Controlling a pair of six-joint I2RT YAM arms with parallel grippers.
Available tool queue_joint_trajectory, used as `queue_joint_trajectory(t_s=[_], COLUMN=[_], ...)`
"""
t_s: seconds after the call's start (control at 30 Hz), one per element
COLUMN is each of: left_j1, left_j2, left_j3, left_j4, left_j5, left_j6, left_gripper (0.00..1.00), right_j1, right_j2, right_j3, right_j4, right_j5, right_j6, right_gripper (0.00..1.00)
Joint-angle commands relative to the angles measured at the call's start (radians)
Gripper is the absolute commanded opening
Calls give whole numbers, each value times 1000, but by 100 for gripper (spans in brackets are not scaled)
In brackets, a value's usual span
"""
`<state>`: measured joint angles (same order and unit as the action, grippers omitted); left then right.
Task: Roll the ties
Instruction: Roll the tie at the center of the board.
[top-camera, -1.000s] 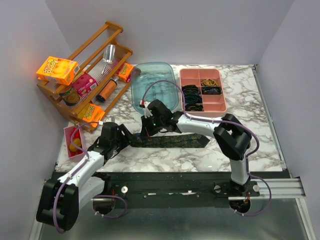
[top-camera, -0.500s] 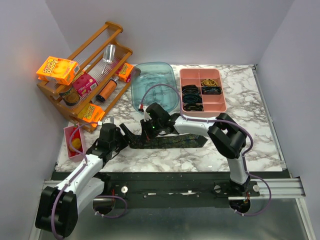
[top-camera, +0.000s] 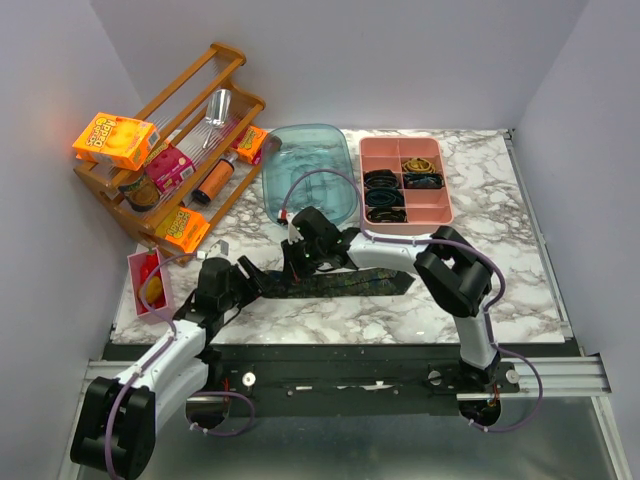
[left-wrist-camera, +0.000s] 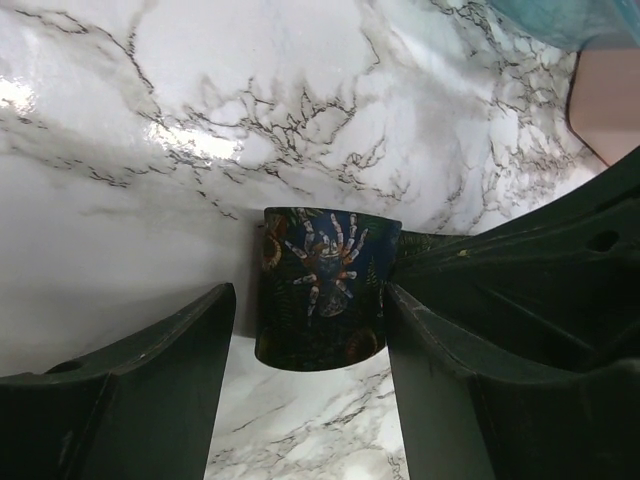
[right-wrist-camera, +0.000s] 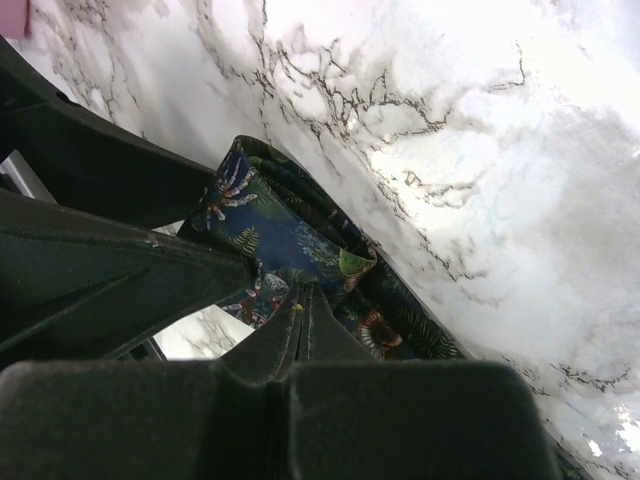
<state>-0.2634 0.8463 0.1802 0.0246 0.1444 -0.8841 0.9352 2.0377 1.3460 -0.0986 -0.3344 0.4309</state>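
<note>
One dark patterned tie (top-camera: 350, 282) lies flat across the marble, running left to right. Its left end is rolled into a short roll (left-wrist-camera: 325, 285). My left gripper (left-wrist-camera: 308, 295) is open and straddles that roll, with a finger (left-wrist-camera: 150, 390) on either side; the right-hand finger touches it. From above, the left gripper (top-camera: 248, 275) sits at the tie's left end. My right gripper (right-wrist-camera: 300, 292) is shut, and its tips press down on the tie (right-wrist-camera: 290, 235) just behind the roll. In the top view the right gripper (top-camera: 297, 268) is close beside the left one.
A pink compartment tray (top-camera: 440, 205) with several rolled ties stands at the back right. A teal tub (top-camera: 308, 172) is beside it. A wooden rack (top-camera: 225, 55) of boxes and bottles fills the back left. A small pink box (top-camera: 150, 283) lies beside the left arm.
The left arm has barely moved, its gripper staying at the tie's rolled end. The right gripper has moved down slightly.
</note>
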Motion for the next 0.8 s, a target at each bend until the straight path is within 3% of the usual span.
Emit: queue_joint_trajectory(t_s=[0.0, 0.23, 0.33, 0.77], left_j1=[4, 4, 4, 4], left_j2=[-7, 34, 40, 14], left_j3=[-45, -88, -97, -50], left_j4=[80, 208, 233, 179], left_j5=[32, 72, 75, 78], left_j6=[5, -1, -1, 23], left_gripper=[71, 70, 63, 8], right_j1=[10, 10, 10, 10], right_j2=[35, 50, 53, 26], right_j3=[-16, -15, -13, -18], right_j4=[10, 11, 10, 7], right_j5=[-18, -25, -26, -22], right_j6=[12, 14, 15, 16], right_gripper=[1, 1, 1, 1])
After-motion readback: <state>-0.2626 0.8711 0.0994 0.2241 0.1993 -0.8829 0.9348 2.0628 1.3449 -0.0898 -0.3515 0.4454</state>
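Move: The tie's roll sits just at the left hand, between its open fingertips: about 2 cm to its right, level with it front to back and some 1 cm lower. The unrolled tail's middle lies about 20 cm to the right and 2 cm below. The blue bin is roughly 25 cm ahead and 12 cm to the right. From the right hand, the roll is about 4 cm to the left, level front to back and 1 cm below. Edging about 1 cm rightward towards the roll with a slight tilt, the left hand then stays put and closes its fingers from widely open to about a third, pinching the roll from both sides. Meanwhile the right hand, fingers still shut, sinks about 1 cm onto the tie at the roll's right side and keeps pressing there. ##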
